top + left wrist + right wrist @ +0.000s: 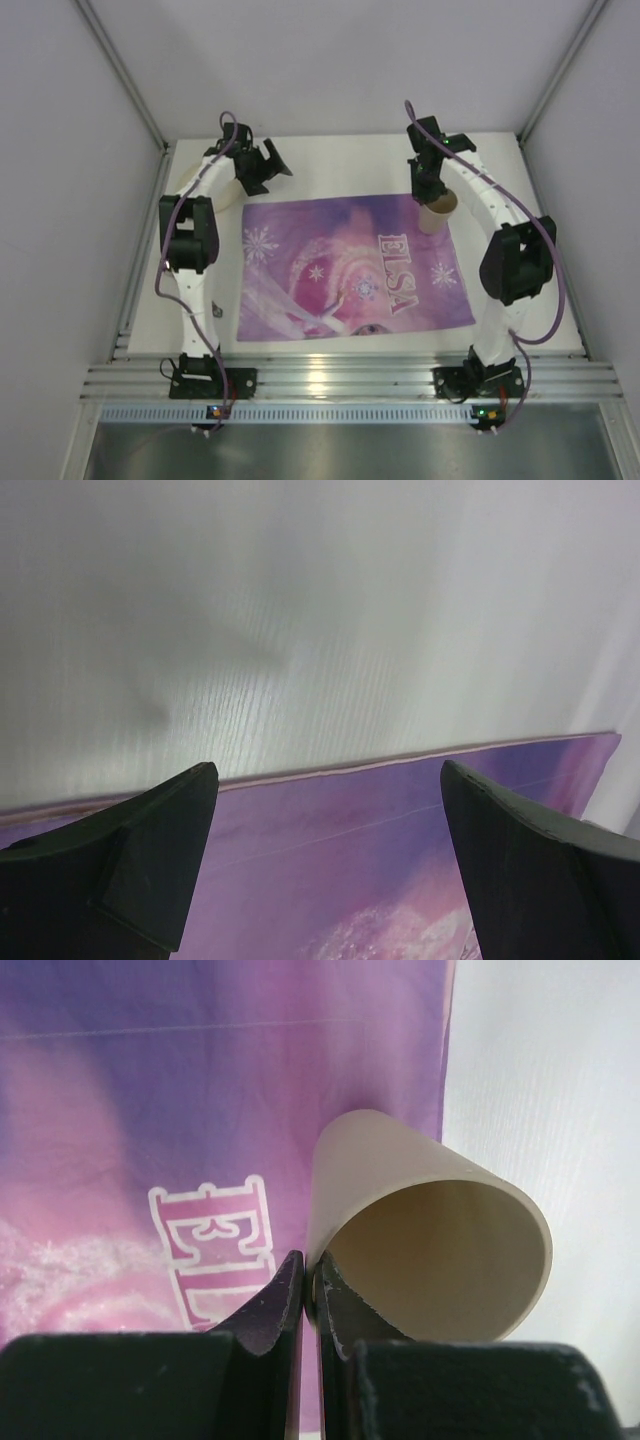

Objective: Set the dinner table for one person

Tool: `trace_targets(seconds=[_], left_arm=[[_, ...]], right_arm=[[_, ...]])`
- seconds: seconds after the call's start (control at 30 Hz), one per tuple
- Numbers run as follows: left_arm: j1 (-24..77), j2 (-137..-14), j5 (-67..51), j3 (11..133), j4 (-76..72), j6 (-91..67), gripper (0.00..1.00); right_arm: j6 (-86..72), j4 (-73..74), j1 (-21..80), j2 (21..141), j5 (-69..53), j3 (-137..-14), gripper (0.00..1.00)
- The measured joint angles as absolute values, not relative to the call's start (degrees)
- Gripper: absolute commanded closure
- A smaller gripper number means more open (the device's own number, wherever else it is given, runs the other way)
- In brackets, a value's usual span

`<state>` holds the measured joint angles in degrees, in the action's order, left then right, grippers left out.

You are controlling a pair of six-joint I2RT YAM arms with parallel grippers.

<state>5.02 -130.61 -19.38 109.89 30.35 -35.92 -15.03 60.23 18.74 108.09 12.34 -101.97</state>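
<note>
The white dinner table [330, 165] carries a purple "ELSA" placemat [350, 270] in its middle. My right gripper [428, 190] is shut on the rim of a beige cup [437, 211], one finger inside and one outside, at the placemat's far right corner. In the right wrist view the cup [430, 1250] stands over the placemat's edge [200, 1110] beside the bare table [550, 1080]. My left gripper [262, 172] is open and empty above the placemat's far left corner; the left wrist view shows its fingers [130, 860] over the mat's edge [350, 820].
Grey walls enclose the table on three sides. A ribbed aluminium rail [350, 380] runs along the near edge, with both arm bases bolted to it. A beige object [190, 178] lies partly hidden behind the left arm.
</note>
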Motion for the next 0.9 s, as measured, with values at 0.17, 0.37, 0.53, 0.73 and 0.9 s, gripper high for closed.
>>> trace_targets(seconds=[0.17,0.37,0.53,0.73,0.9], left_arm=[[5.02,-128.42,-18.65,107.33,30.76,-35.14,0.02],[5.02,-127.79,-17.85,107.02,31.38,-34.09,0.02],[5.02,-127.46,-17.06,107.02,31.62,-33.8,0.02],[5.04,-126.61,-16.53,107.02,31.75,-33.04,0.02],[5.04,-125.95,-16.14,107.0,31.81,-32.88,0.02]], right_arm=[[-15.4,56.99,18.74,108.09,13.85,-100.18,1.0],[-16.34,53.63,18.98,108.09,14.06,-96.64,1.0],[-16.86,52.51,19.11,108.07,14.11,-96.36,0.72],[-16.45,51.88,19.11,107.85,15.09,-96.36,0.43],[-15.55,52.34,19.11,106.78,16.38,-96.64,0.33]])
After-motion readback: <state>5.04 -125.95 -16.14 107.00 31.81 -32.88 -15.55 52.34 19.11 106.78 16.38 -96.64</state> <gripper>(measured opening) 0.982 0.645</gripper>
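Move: I still pinch the cup by the left side of its rim in my right hand; the cup's middle is about 4 cm to the right, 1 cm ahead and 6 cm below. I take it to the patch of mat under it, roughly 14 cm down. The mat's far right corner lies some 11 cm ahead and 7 cm right, the ELSA lettering about 10 cm back and 5 cm left. From my left hand the cup is about 42 cm right, 9 cm back, 1 cm down. With my right hand I lower the cup about 2 cm, easing roughly 1 cm forward, onto the mat near its far right corner. I stop there, spread my fingers off the rim so they stand to either side of the wall, then rise about 1 cm. My open, empty left hand meanwhile drifts back, left and up, a centimetre or so each way. ##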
